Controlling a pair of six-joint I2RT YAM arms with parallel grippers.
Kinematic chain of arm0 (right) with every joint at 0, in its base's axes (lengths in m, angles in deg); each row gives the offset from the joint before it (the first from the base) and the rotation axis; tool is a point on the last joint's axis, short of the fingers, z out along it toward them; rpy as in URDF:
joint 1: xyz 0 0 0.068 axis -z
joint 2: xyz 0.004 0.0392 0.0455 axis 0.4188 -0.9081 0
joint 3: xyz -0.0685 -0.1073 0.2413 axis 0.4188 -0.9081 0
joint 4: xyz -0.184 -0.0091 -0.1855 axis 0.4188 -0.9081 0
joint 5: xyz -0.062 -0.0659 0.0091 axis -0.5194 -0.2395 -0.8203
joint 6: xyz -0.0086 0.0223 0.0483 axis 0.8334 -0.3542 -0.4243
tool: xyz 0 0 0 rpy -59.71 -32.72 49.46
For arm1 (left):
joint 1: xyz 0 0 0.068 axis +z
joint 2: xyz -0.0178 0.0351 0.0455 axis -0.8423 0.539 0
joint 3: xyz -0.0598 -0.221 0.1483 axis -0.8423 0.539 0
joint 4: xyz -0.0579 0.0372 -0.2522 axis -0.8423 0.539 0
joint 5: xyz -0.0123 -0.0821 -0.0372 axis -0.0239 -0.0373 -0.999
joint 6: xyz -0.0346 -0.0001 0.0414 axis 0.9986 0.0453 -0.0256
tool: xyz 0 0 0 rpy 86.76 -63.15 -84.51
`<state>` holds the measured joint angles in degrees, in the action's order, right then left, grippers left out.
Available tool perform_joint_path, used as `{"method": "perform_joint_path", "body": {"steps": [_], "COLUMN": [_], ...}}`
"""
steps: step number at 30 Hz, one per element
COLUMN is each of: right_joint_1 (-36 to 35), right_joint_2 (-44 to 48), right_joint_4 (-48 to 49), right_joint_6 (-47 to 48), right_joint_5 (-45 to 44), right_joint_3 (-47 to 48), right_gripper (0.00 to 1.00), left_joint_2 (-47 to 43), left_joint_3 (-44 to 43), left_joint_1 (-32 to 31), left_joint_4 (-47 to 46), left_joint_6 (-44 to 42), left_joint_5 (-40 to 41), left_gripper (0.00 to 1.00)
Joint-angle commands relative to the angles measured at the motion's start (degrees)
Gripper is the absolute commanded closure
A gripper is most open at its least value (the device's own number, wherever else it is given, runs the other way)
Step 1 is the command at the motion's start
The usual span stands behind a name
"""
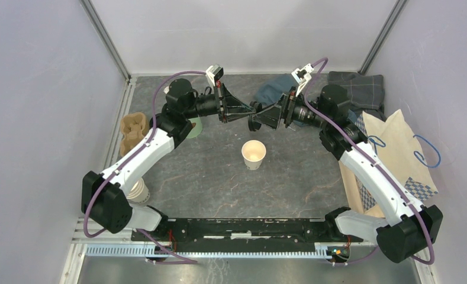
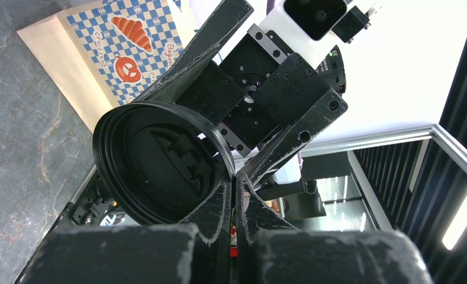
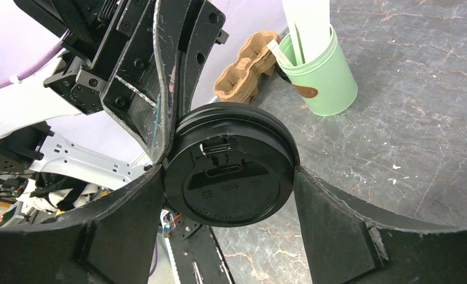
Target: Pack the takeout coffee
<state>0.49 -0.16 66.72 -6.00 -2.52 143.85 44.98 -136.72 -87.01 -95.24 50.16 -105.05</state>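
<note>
A white paper cup [image 1: 254, 155], the takeout coffee's cup, stands lidless and upright mid-table. Its round black lid [image 1: 255, 120] hangs in the air behind it, between both grippers. My left gripper [image 2: 235, 177] is shut on the lid's rim [image 2: 160, 165], pinching it edge-on. My right gripper [image 3: 228, 170] faces it and spans the lid [image 3: 228, 174] across its width, with a finger touching each side. In the top view the left gripper [image 1: 250, 110] and right gripper [image 1: 259, 121] meet tip to tip.
A mint-green mug [image 3: 316, 77] of white sticks and a brown pulp cup carrier [image 1: 132, 131] stand at the left. Stacked cream cups [image 1: 139, 192] are near the left arm's base. A paper bag [image 1: 396, 154] lies at the right, with dark cloths [image 1: 355, 86] behind it.
</note>
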Motion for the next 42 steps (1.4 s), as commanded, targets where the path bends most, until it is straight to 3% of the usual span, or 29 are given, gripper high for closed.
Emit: {"method": "perform_joint_path", "body": {"steps": [1,5,10,13,17,21,26,35,42], "right_joint_1": [-0.80,-0.77,-0.72,-0.90,-3.58,-9.47,-14.96,-22.66,-24.33], "right_joint_2": [-0.32,-0.40,-1.64,-4.20,-10.45,-19.07,-27.81,-36.06,-39.30], "right_joint_4": [-1.86,-5.47,-17.23,-25.28,-35.57,-48.16,-59.80,-64.57,-64.57], "right_joint_6": [2.15,2.88,8.31,11.89,17.21,21.88,24.96,26.00,26.27], "right_joint_5": [-2.06,-3.94,-8.69,-11.80,-19.06,-32.19,-42.31,-48.69,-49.61], "right_joint_3": [-0.12,0.36,2.55,4.57,10.11,22.03,32.48,38.34,39.54], "right_gripper": [0.24,0.25,0.27,0.26,0.28,0.28,0.28,0.26,0.26], "left_joint_2": [-0.94,-2.06,-5.01,-5.91,-6.35,-6.80,-7.53,-7.88,-7.93], "left_joint_3": [0.45,0.15,-3.37,-5.45,-5.73,-4.11,-0.95,1.79,1.59], "left_joint_1": [-0.43,0.02,3.48,5.33,5.46,5.43,5.45,5.40,5.48], "left_joint_4": [-3.22,3.87,30.25,45.94,53.61,54.41,53.55,53.29,53.65], "left_joint_6": [2.93,-2.59,-18.20,-27.63,-34.72,-37.86,-38.90,-39.83,-40.36], "left_joint_5": [-1.57,0.50,9.14,18.45,25.69,28.23,30.24,29.39,28.13], "left_gripper": [0.88,0.60,0.29,0.19,0.15,0.14,0.14,0.14,0.13]}}
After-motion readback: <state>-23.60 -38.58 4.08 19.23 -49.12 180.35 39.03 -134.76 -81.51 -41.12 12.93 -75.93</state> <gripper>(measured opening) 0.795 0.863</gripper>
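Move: The open cup stands almost straight below the right hand, which holds the upright black lid: some 25 cm down, 1 cm ahead and 2 cm left. The green straw holder is about 27 cm left of the cup and 14 cm farther out; the teal cloth lies roughly 21 cm to the cup's right and 25 cm farther out. From the left hand, pinching the lid's edge, the cup is about 27 cm down, 2 cm back and 1 cm left. Right lowers the held lid about 19 cm to the cup, fingers tipping down; left releases, sinking leftward. ##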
